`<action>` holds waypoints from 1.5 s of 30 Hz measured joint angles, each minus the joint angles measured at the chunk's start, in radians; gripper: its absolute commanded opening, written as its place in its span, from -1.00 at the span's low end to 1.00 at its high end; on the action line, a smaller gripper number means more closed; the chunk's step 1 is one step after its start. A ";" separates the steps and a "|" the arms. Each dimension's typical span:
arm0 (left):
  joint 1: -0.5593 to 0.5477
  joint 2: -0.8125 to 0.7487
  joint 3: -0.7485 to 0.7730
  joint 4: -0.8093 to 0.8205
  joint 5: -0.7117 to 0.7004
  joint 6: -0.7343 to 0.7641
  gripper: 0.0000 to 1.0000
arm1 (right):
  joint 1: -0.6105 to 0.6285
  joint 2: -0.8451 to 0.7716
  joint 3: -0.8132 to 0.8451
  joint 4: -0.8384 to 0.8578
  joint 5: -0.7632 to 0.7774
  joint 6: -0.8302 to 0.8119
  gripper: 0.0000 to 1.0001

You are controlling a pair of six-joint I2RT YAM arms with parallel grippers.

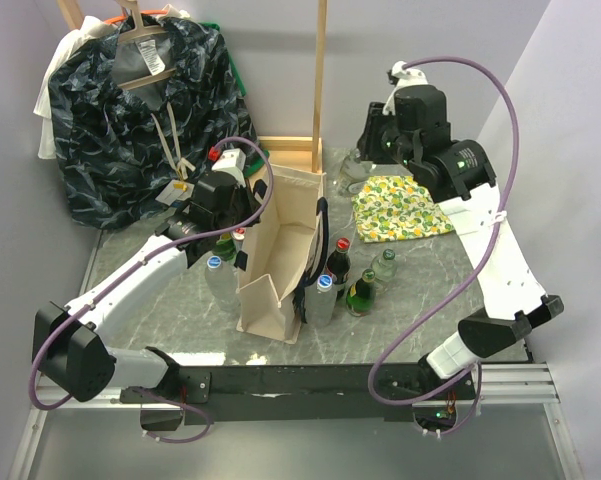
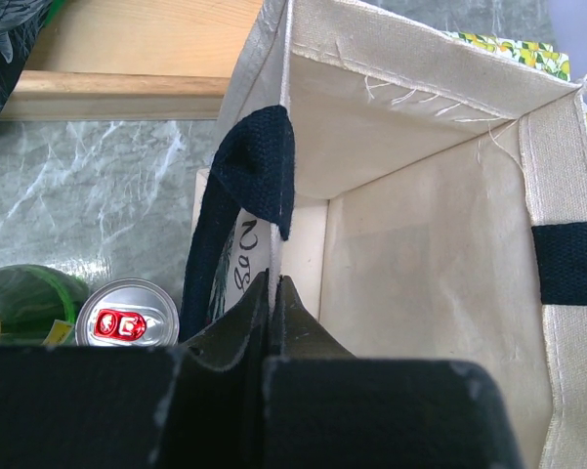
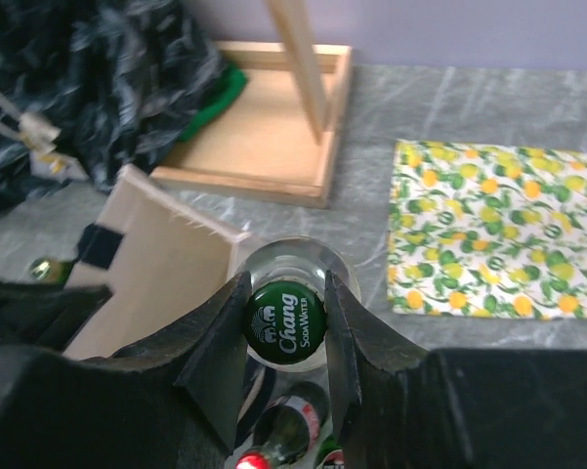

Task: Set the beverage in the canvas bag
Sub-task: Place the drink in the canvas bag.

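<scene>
The canvas bag point(image 1: 280, 250) stands open in the middle of the table, beige with black handles. My left gripper point(image 1: 244, 232) is shut on its left wall's top rim; in the left wrist view the fingers point(image 2: 273, 285) pinch the fabric edge beside a black handle point(image 2: 259, 166), and the bag's inside point(image 2: 420, 254) holds nothing. My right gripper point(image 3: 285, 315) is shut on the neck of a clear glass soda bottle with a green cap point(image 3: 285, 327). In the top view it point(image 1: 375, 150) is behind and to the right of the bag, with the bottle point(image 1: 352, 172) under it.
Several bottles point(image 1: 340, 275) stand against the bag's right side. A blue-capped bottle point(image 1: 215, 275), a green bottle point(image 2: 29, 303) and a can point(image 2: 127, 318) sit on its left. A lemon-print cloth point(image 1: 400, 208), a wooden stand point(image 3: 264, 127) and a dark patterned garment point(image 1: 130, 120) lie behind.
</scene>
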 measured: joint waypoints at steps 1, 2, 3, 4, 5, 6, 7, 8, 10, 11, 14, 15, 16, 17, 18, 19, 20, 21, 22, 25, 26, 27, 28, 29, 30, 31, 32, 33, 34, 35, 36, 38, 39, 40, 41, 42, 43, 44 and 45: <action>0.000 0.000 0.000 0.000 0.000 0.000 -0.98 | 0.014 0.002 0.005 0.000 -0.007 -0.006 -1.00; 0.000 0.000 0.000 0.000 0.000 0.000 -0.98 | 0.028 0.003 0.010 0.000 -0.016 -0.011 -1.00; 0.000 0.000 0.000 0.000 0.000 0.000 -0.98 | 0.040 0.004 0.014 0.000 -0.023 -0.013 -1.00; 0.000 0.000 0.000 0.000 0.000 0.000 -0.98 | 0.055 0.010 0.026 -0.002 -0.031 -0.017 -1.00; 0.000 0.000 0.000 0.000 0.000 0.000 -0.98 | 0.070 0.018 0.045 -0.003 -0.038 -0.023 -1.00; 0.000 0.000 0.000 0.000 0.001 0.000 -0.98 | 0.087 0.030 0.068 -0.004 -0.045 -0.029 -1.00; 0.000 0.000 0.000 0.000 0.001 0.000 -0.98 | 0.101 0.043 0.095 -0.008 -0.050 -0.031 -1.00; 0.000 0.000 0.000 0.000 0.001 0.001 -0.98 | 0.112 0.060 0.128 -0.009 -0.055 -0.035 -1.00; 0.000 0.000 0.000 0.000 0.001 0.001 -0.98 | 0.135 0.089 0.181 -0.007 -0.061 -0.041 -1.00; 0.000 0.000 0.000 0.000 0.001 0.001 -0.98 | 0.148 0.104 0.204 -0.007 -0.063 -0.044 -1.00; 0.000 0.000 0.000 0.000 0.001 0.001 -0.98 | 0.174 0.122 0.232 -0.002 -0.065 -0.057 -1.00; 0.000 0.000 0.000 0.000 0.002 0.001 -0.98 | 0.179 0.123 0.232 0.000 -0.068 -0.060 -1.00; 0.000 0.000 0.000 0.000 0.002 0.001 -0.98 | 0.184 0.124 0.232 0.000 -0.071 -0.063 -1.00; 0.000 0.000 0.000 0.000 0.002 0.001 -0.98 | 0.189 0.126 0.232 0.000 -0.072 -0.064 -1.00; 0.000 0.000 0.000 0.000 0.002 0.001 -0.98 | 0.194 0.130 0.233 0.000 -0.072 -0.064 -1.00; 0.000 0.000 0.000 0.000 0.002 0.001 -0.98 | 0.196 0.134 0.233 0.000 -0.073 -0.064 -1.00; 0.000 0.000 0.000 0.000 0.002 0.001 -0.98 | 0.202 0.140 0.233 0.000 -0.073 -0.064 -1.00; 0.000 0.000 0.000 0.000 0.002 0.001 -0.98 | 0.206 0.147 0.232 0.001 -0.073 -0.064 -1.00; 0.000 0.000 0.000 0.000 0.002 0.001 -0.98 | 0.211 0.154 0.230 0.002 -0.073 -0.064 -1.00; 0.000 0.000 0.000 0.000 0.002 0.001 -0.98 | 0.231 0.184 0.228 0.006 -0.062 -0.064 -1.00; 0.000 0.000 0.000 0.000 0.002 0.001 -0.98 | 0.242 0.199 0.229 0.009 -0.048 -0.064 -1.00; 0.000 0.000 0.000 0.000 0.002 0.001 -0.98 | 0.251 0.212 0.230 0.012 -0.037 -0.065 -1.00; 0.000 0.000 0.000 0.000 0.002 0.001 -0.98 | 0.261 0.230 0.232 0.014 -0.024 -0.066 -1.00; 0.000 -0.001 0.000 0.000 0.002 0.001 -0.98 | 0.269 0.250 0.232 0.016 -0.015 -0.066 -1.00; 0.000 -0.002 0.000 -0.001 0.002 0.001 -0.98 | 0.275 0.271 0.233 0.016 -0.006 -0.066 -1.00; 0.000 -0.004 0.000 -0.001 0.001 0.001 -0.98 | 0.283 0.293 0.233 0.017 0.003 -0.064 -1.00; 0.000 -0.006 0.000 -0.002 0.001 0.001 -0.98 | 0.289 0.313 0.231 0.018 0.010 -0.063 -1.00; 0.000 -0.008 0.000 -0.005 0.001 0.001 -0.98 | 0.293 0.328 0.222 0.023 0.016 -0.063 -1.00; 0.000 -0.009 0.000 -0.006 0.000 0.001 -0.98 | 0.294 0.335 0.208 0.029 0.021 -0.059 -1.00; 0.000 -0.011 0.000 -0.008 0.000 0.001 -0.98 | 0.296 0.338 0.185 0.036 0.026 -0.056 -1.00; 0.000 -0.011 0.000 -0.010 0.000 0.001 -0.98 | 0.296 0.338 0.158 0.047 0.032 -0.055 -1.00; 0.000 -0.014 0.000 -0.012 0.000 0.001 -0.98 | 0.296 0.338 0.117 0.066 0.046 -0.050 -1.00; 0.000 -0.014 0.000 -0.013 0.000 0.001 -0.98 | 0.296 0.338 0.092 0.080 0.053 -0.048 -1.00; 0.000 -0.015 0.000 -0.014 0.000 0.001 -0.98 | 0.296 0.338 0.071 0.087 0.055 -0.044 -1.00; 0.000 -0.015 0.000 -0.015 0.000 0.000 -0.98 | 0.296 0.338 0.053 0.091 0.058 -0.041 -1.00; 0.000 -0.015 0.000 -0.015 0.000 0.000 -0.98 | 0.296 0.338 0.039 0.096 0.060 -0.039 -1.00; 0.000 -0.015 0.000 -0.016 0.000 0.000 -0.98 | 0.296 0.338 0.023 0.103 0.062 -0.036 -1.00; 0.000 -0.015 0.000 -0.016 0.000 0.000 -0.98 | 0.296 0.338 0.010 0.113 0.064 -0.033 -1.00; 0.000 -0.015 0.000 -0.016 0.000 0.000 -0.98 | 0.296 0.338 0.000 0.123 0.068 -0.031 -1.00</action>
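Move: The right hand already holds the drink, a clear soda bottle, by its green cap; the canvas bag's middle lies about 17 cm left, 7 cm back and 30 cm below. The cola bottle stands some 3 cm left, 9 cm back, 30 cm below; the lemon cloth about 12 cm right, 8 cm ahead, 40 cm below. From the left hand, pinching the rim, the bag's middle is roughly 7 cm right, 5 cm back, 12 cm below. The right hand carries the drink 16 cm left, then sinks about 16 cm, lowering it into the bag. ##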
